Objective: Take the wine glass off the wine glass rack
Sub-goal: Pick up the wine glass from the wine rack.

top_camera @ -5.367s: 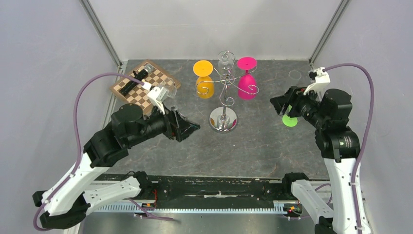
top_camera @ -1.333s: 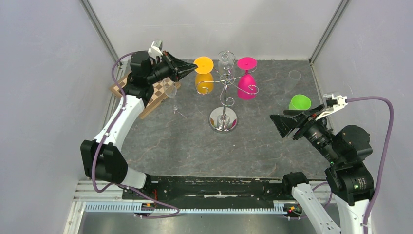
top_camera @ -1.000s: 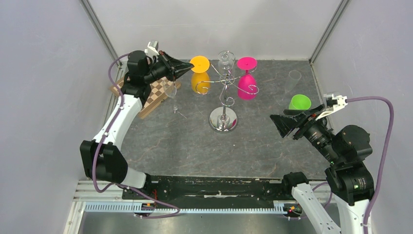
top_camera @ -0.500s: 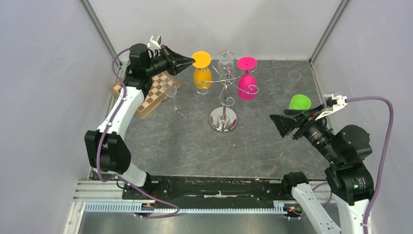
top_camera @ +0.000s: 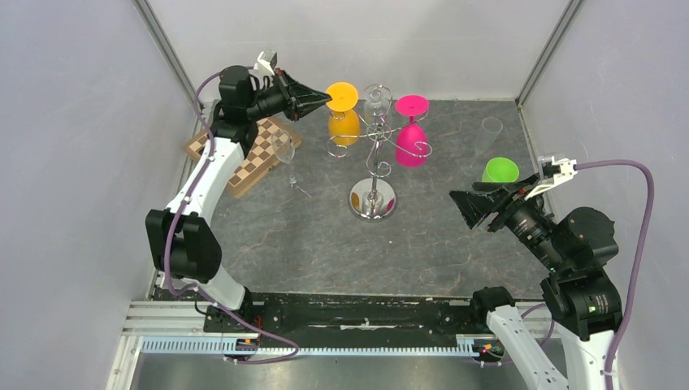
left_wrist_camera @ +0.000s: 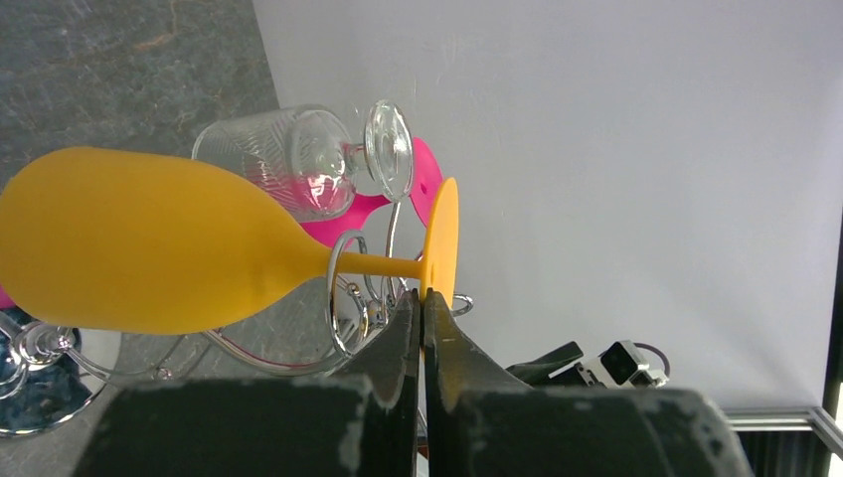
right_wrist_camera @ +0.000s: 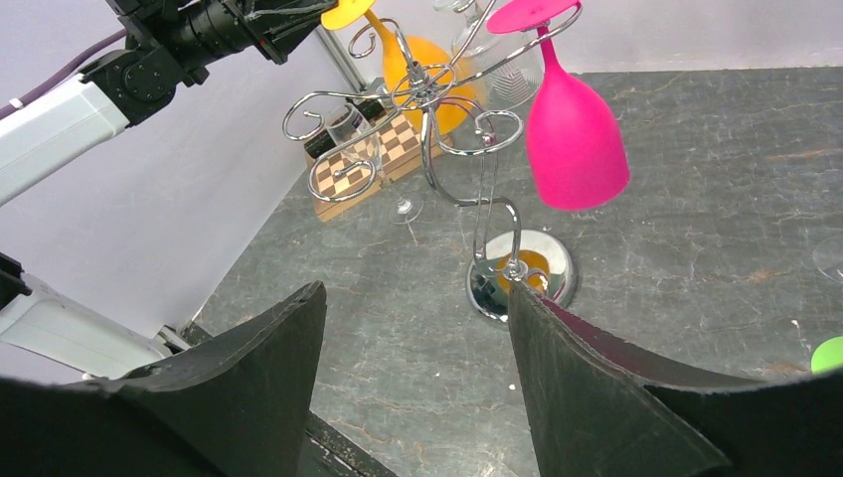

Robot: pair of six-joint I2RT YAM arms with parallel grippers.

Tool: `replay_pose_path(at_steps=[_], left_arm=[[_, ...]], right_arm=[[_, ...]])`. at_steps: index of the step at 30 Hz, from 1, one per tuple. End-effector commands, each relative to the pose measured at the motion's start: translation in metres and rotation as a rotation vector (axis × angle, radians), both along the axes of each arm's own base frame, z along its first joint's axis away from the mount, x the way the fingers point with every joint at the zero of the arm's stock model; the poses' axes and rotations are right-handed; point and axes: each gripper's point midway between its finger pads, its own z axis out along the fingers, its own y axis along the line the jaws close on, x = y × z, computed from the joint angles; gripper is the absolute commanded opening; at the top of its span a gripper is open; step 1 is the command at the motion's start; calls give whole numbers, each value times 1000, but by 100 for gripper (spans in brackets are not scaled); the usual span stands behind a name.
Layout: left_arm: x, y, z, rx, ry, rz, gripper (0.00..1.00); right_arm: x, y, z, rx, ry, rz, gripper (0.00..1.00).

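The chrome wine glass rack (top_camera: 374, 154) stands mid-table on its round base (top_camera: 373, 200). An orange wine glass (top_camera: 344, 127) hangs upside down on its left arm, a pink glass (top_camera: 412, 144) on its right arm, and a clear glass (top_camera: 375, 99) at the back. My left gripper (top_camera: 326, 99) is shut on the rim of the orange glass's foot (left_wrist_camera: 442, 234), whose stem still passes through a wire loop (left_wrist_camera: 340, 298). My right gripper (top_camera: 465, 205) is open and empty, right of the rack; it also shows in the right wrist view (right_wrist_camera: 418, 298).
A folded chessboard (top_camera: 244, 154) lies at the back left, with a clear glass (top_camera: 284, 151) standing beside it. A green glass (top_camera: 500, 171) and another clear glass (top_camera: 491, 127) stand at the right. Grey walls close in on both sides.
My left gripper rose and moved right to the orange glass's foot, and the glass has shifted slightly right with it. Over five seconds the right arm pulled back, leaving the green glass standing.
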Motion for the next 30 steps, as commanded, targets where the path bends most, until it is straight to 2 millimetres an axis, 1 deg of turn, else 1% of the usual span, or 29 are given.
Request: replay_pose_path(at_steps=[1,6,16,17,21,30], left_arm=[[-13,-12,26,-13,-89,-80,2],[-21,-19,26,5,-99,-110,2],[-47,-18,30,36,-141,-145,2],[-50,-17,26,45,-122,-147,2],[-61,-14,20,69,-125,-149,2],[-77,-5,6,129,-114,-118,2]], right_arm=[[4,0,5,-5,-31,-6,70],[2,0,8,-3,-35,-4,70],[-3,-1,13,9,-43,-4,70],[-3,-2,14,12,-46,-10,70],[-5,-3,16,25,-49,-15,71],[-7,-4,17,24,-42,-20,75]])
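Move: Below the left fingers, which already pinch the rim of its foot, hangs the upside-down orange wine glass, its middle about 3 cm to the right and 9 cm down. The rack's far-left hook sits some 2 cm back, 2 cm right and 4 cm lower. The empty near-left hook is about 11 cm back and 2 cm right, the rack's hub about 6 cm back and 12 cm right. From the idle right hand the orange glass lies roughly 27 cm ahead and 31 cm left. Keeping its pinch on the orange foot, the left hand first eases about 2 cm right while starting back. It then draws back more quickly towards the near-left hook, about 6 cm in all, giving up half of the rightward shift. It stays nearly level and turns slightly clockwise, about 5 degrees, with a small roll, leading the stem away from the far-left hook. ##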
